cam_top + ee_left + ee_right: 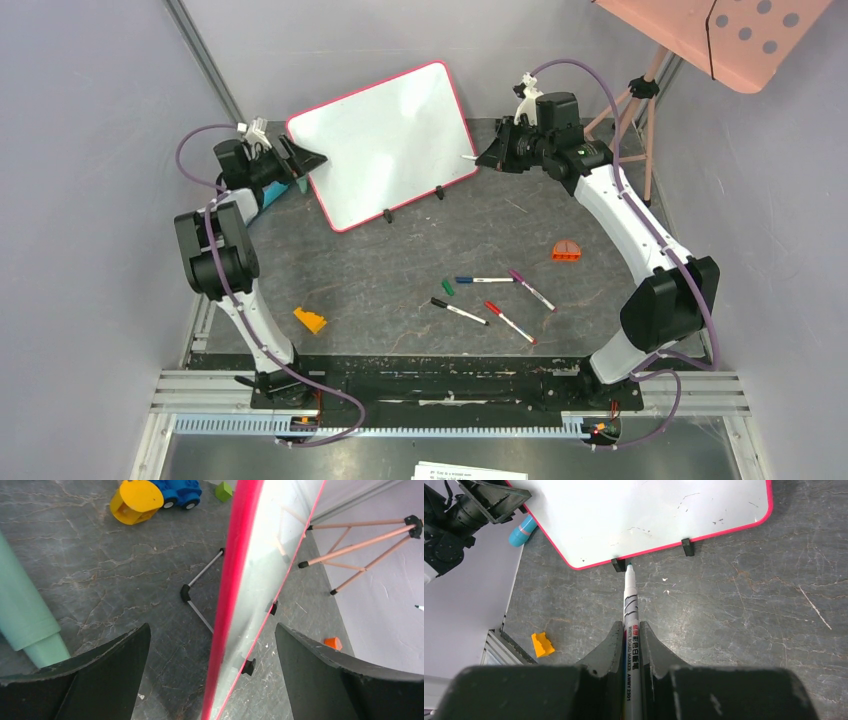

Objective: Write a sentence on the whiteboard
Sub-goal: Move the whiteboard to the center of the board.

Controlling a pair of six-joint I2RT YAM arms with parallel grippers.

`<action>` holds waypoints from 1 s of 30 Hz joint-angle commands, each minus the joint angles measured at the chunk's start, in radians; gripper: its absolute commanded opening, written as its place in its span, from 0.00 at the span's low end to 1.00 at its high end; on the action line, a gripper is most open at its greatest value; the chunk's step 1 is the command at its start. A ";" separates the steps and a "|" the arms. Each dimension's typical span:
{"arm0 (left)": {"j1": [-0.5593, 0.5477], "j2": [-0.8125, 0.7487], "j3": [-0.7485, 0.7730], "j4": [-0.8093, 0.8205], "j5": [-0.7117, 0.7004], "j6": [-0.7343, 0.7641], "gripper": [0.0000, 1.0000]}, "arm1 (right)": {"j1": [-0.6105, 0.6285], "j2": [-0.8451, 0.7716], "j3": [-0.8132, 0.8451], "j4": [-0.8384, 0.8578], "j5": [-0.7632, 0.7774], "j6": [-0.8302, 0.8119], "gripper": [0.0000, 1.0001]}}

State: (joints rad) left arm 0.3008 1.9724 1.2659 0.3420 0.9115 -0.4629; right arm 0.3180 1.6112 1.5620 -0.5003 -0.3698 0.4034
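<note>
The whiteboard (385, 140) stands tilted at the back of the table, glossy white with a pink-red rim and black clip feet (687, 546). No sentence shows on it, only faint specks. My left gripper (300, 160) is open and straddles the board's left edge. In the left wrist view the red rim (230, 605) runs between the wide black fingers (117, 665) without touching either. My right gripper (492, 155) is at the board's right side, shut on a white marker (630, 610). Its greenish tip points toward the lower rim beside a clip foot (619, 565).
Several loose markers (483, 280) and a green cap (448, 287) lie mid-table. Orange pieces sit at the left (310, 320) and right (566, 251). A teal tube (25, 615) and toy blocks (137, 500) lie behind the board. A pink dotted panel (740, 30) stands on a tripod at the back right.
</note>
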 commanded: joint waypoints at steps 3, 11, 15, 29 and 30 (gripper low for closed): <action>-0.002 0.059 0.048 0.099 0.130 -0.004 1.00 | 0.003 0.004 0.039 0.037 -0.015 0.009 0.00; -0.005 0.188 0.118 0.471 0.271 -0.323 1.00 | 0.003 0.018 0.051 0.036 -0.008 0.001 0.00; -0.007 0.199 0.115 0.503 0.277 -0.334 1.00 | 0.003 0.026 0.066 0.028 -0.007 -0.003 0.00; -0.014 0.244 0.121 0.647 0.387 -0.447 0.38 | 0.002 0.033 0.069 0.030 -0.012 -0.001 0.00; -0.013 0.262 0.133 0.692 0.397 -0.496 0.36 | 0.003 0.032 0.067 0.030 -0.016 0.000 0.00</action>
State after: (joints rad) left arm 0.2905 2.1796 1.3476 0.8593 1.2453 -0.8135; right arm 0.3180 1.6379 1.5845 -0.4931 -0.3695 0.4034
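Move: The whiteboard's left edge already runs between the left hand's open fingers, about 3 cm to its right, 1 cm ahead and level with it. The board's middle is roughly 16 cm right and 3 ahead, slightly lower. On the table some 13 cm below, the teal bottle lies about 7 cm left and 2 back, the blue bottle some 16 left and 11 back. From the right hand, the board's middle is about 20 cm left, 3 ahead and 12 below. The whiteboard's left edge is taken deeper between the left hand's fingers: the hand slides about 3 cm to the right, first dipping slightly, then rising some 3 cm from that low point, while turning clockwise nearly 20 degrees and rolling its left side down. Late on, the fingers close from wide open to less than half open around the red rim, still short of a visible pinch. ##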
